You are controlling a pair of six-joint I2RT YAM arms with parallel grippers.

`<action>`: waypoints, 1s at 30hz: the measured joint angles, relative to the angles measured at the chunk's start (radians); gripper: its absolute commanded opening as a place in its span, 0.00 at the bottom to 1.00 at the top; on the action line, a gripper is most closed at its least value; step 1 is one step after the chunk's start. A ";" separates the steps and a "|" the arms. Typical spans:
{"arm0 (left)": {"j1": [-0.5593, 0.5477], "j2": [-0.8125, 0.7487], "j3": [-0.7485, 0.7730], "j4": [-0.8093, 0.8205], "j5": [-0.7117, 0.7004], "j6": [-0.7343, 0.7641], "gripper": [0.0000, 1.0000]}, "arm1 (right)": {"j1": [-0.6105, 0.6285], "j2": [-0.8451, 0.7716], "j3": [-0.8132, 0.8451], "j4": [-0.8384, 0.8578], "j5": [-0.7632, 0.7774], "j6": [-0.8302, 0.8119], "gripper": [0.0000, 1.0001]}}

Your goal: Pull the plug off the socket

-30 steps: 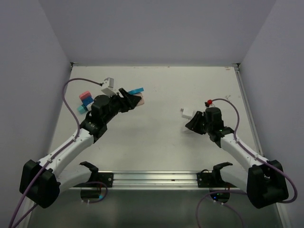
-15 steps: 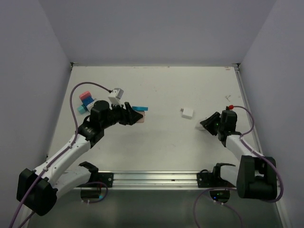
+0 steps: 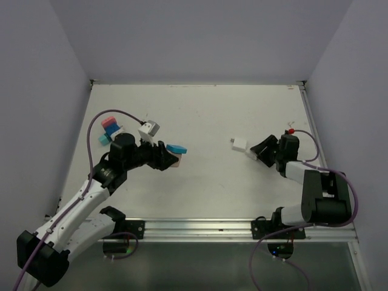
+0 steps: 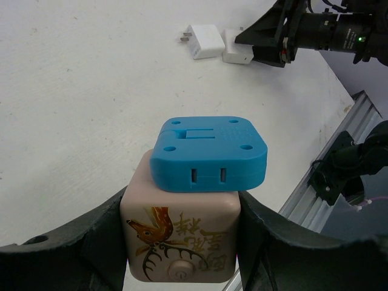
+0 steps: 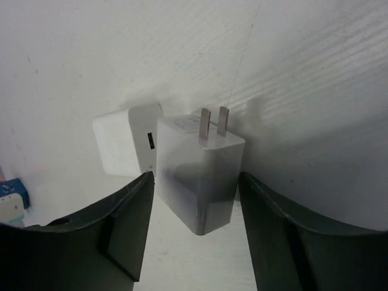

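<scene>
My left gripper (image 3: 162, 159) is shut on a beige cube socket (image 3: 177, 161) with a deer print, held above the table. A blue plug (image 3: 176, 148) sits in the socket's top face. In the left wrist view the fingers (image 4: 91, 242) clamp both sides of the socket (image 4: 182, 233), with the blue plug (image 4: 209, 151) on top. My right gripper (image 3: 257, 149) is open, low at the table. A white charger (image 5: 200, 176) with two prongs lies between its fingers, untouched on both sides. The charger shows in the top view (image 3: 239, 145).
A second white block (image 5: 124, 148) lies just behind the charger. Pink and blue blocks (image 3: 108, 128) lie at the left of the table. A metal rail (image 3: 197, 227) runs along the near edge. Purple cables loop off both wrists.
My right gripper swung away to the right, then came back left with the white charger. My left gripper drew back toward the near side, still holding the socket and blue plug.
</scene>
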 measured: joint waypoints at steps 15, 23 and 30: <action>0.000 -0.011 0.000 -0.067 0.042 0.163 0.00 | 0.053 -0.360 0.134 -0.446 0.165 -0.211 0.89; 0.000 0.087 0.010 -0.067 0.088 0.198 0.00 | 0.440 -0.437 0.272 -0.442 0.095 -0.297 0.88; 0.000 0.161 0.023 -0.060 0.181 0.198 0.00 | 0.739 -0.406 0.339 -0.375 0.065 -0.383 0.87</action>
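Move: The blue plug, still seated on the socket my left hand holds, lies roughly 32 cm to the left of my right hand, some 8 cm nearer my bases and 17 cm higher. From my left hand it sits about 3 cm ahead, 3 cm right and 3 cm up. Between my right fingers, about 1 cm ahead and 1 cm lower, is the plug I'm setting free; the other white plug lies some 6 cm left and 3 cm ahead, 2 cm down. My right fingers, already parting, spread wide and let go of the white plug as I ease back and right a few centimetres; then I lift about 20 cm and sweep some 20 cm left towards the blue plug, swinging the wrist counter-clockwise and tipping it up. My left hand keeps its grip on the socket, sinking about 4 cm and turning slightly clockwise. ##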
